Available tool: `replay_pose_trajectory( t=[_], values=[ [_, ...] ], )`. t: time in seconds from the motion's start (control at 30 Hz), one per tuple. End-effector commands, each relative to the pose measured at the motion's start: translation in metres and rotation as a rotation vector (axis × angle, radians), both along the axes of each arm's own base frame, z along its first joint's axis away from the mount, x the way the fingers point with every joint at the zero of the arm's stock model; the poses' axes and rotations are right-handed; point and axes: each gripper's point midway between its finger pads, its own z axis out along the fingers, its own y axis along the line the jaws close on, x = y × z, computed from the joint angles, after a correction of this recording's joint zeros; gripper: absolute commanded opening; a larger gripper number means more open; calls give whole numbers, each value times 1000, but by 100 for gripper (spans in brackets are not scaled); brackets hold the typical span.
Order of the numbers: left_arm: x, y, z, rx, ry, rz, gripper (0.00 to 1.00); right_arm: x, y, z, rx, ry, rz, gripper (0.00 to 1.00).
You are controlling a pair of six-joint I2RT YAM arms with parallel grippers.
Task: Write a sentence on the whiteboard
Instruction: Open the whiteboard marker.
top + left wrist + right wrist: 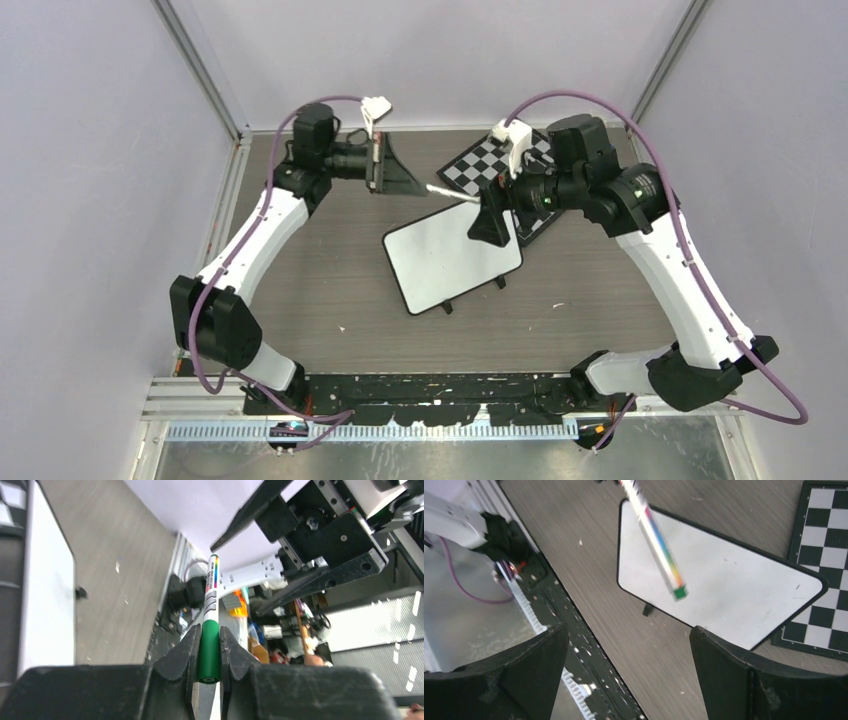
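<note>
The whiteboard (pixel 450 262) lies tilted at mid-table, its face plain white apart from small specks; the same whiteboard (pixel 734 587) shows in the right wrist view. The sentence is out of view. My left gripper (pixel 402 180) is shut on the green end of a marker (pixel 208 652), whose white barrel (pixel 452 193) reaches out towards the right arm. In the left wrist view my left gripper (pixel 210 630) has both pads pressed against the green part. My right gripper (pixel 629 630) is open and holds nothing. The marker (pixel 656 540) hangs apart from it, over the board.
A black-and-white chessboard (pixel 492 160) lies at the back right, partly under the whiteboard's far corner. The chessboard (pixel 824 545) also edges the right wrist view. A black rail (pixel 430 385) runs along the table's near edge. Grey walls close in both sides.
</note>
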Motion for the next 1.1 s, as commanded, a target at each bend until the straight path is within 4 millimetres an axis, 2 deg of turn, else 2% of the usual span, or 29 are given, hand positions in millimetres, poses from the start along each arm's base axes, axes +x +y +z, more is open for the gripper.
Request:
replay_pose_trajectory(
  t=[0.0,0.1,0.2,0.3,0.43,0.5,0.57,0.67,0.77,1.07],
  values=[
    [1,14,64,-173,-158,3,0,11,18,52,210,-2,-38,96],
    [0,15,75,-213,-186,43,0,30,17,65,361,124,-52,96],
    [1,16,82,-237,-223,85,0,34,31,88,579,298,-1,96],
    [2,16,84,-257,-234,112,0,35,43,101,666,333,11,96],
    [0,14,86,-292,-218,100,0,38,50,102,704,368,20,95],
    [-1,13,87,-302,-213,97,0,37,53,104,734,389,27,90],
    [0,10,86,-305,-206,99,0,37,56,109,774,416,40,80],
    [-2,4,85,-310,-205,92,0,37,62,117,830,435,71,71],
    [-1,-1,85,-315,-204,93,0,42,65,116,847,438,60,57],
    [4,-4,77,-300,-196,129,0,42,68,111,831,430,56,44]
  ],
)
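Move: The marker is already held by its green cap in the left fingers, its body sticking out to the right, with its middle about 5 cm right of that hand. From the open right hand, the marker's middle lies roughly 6 cm to the left, 4 cm ahead and 2 cm higher. The whiteboard sits some 7 cm ahead of the right hand, 4 cm left and 27 cm below; the chessboard is about 28 cm ahead, 12 cm right and 33 cm below. The marker's bare rear part is what the right hand goes for: it rises nearly 10 cm while reaching forward and left, swings its downward-pointing fingers up to about level, and half closes them around the barrel, a gap still left. The left hand keeps its pinch on the cap, lifting the marker about 7 cm and tilting its free end up some 15 degrees. ##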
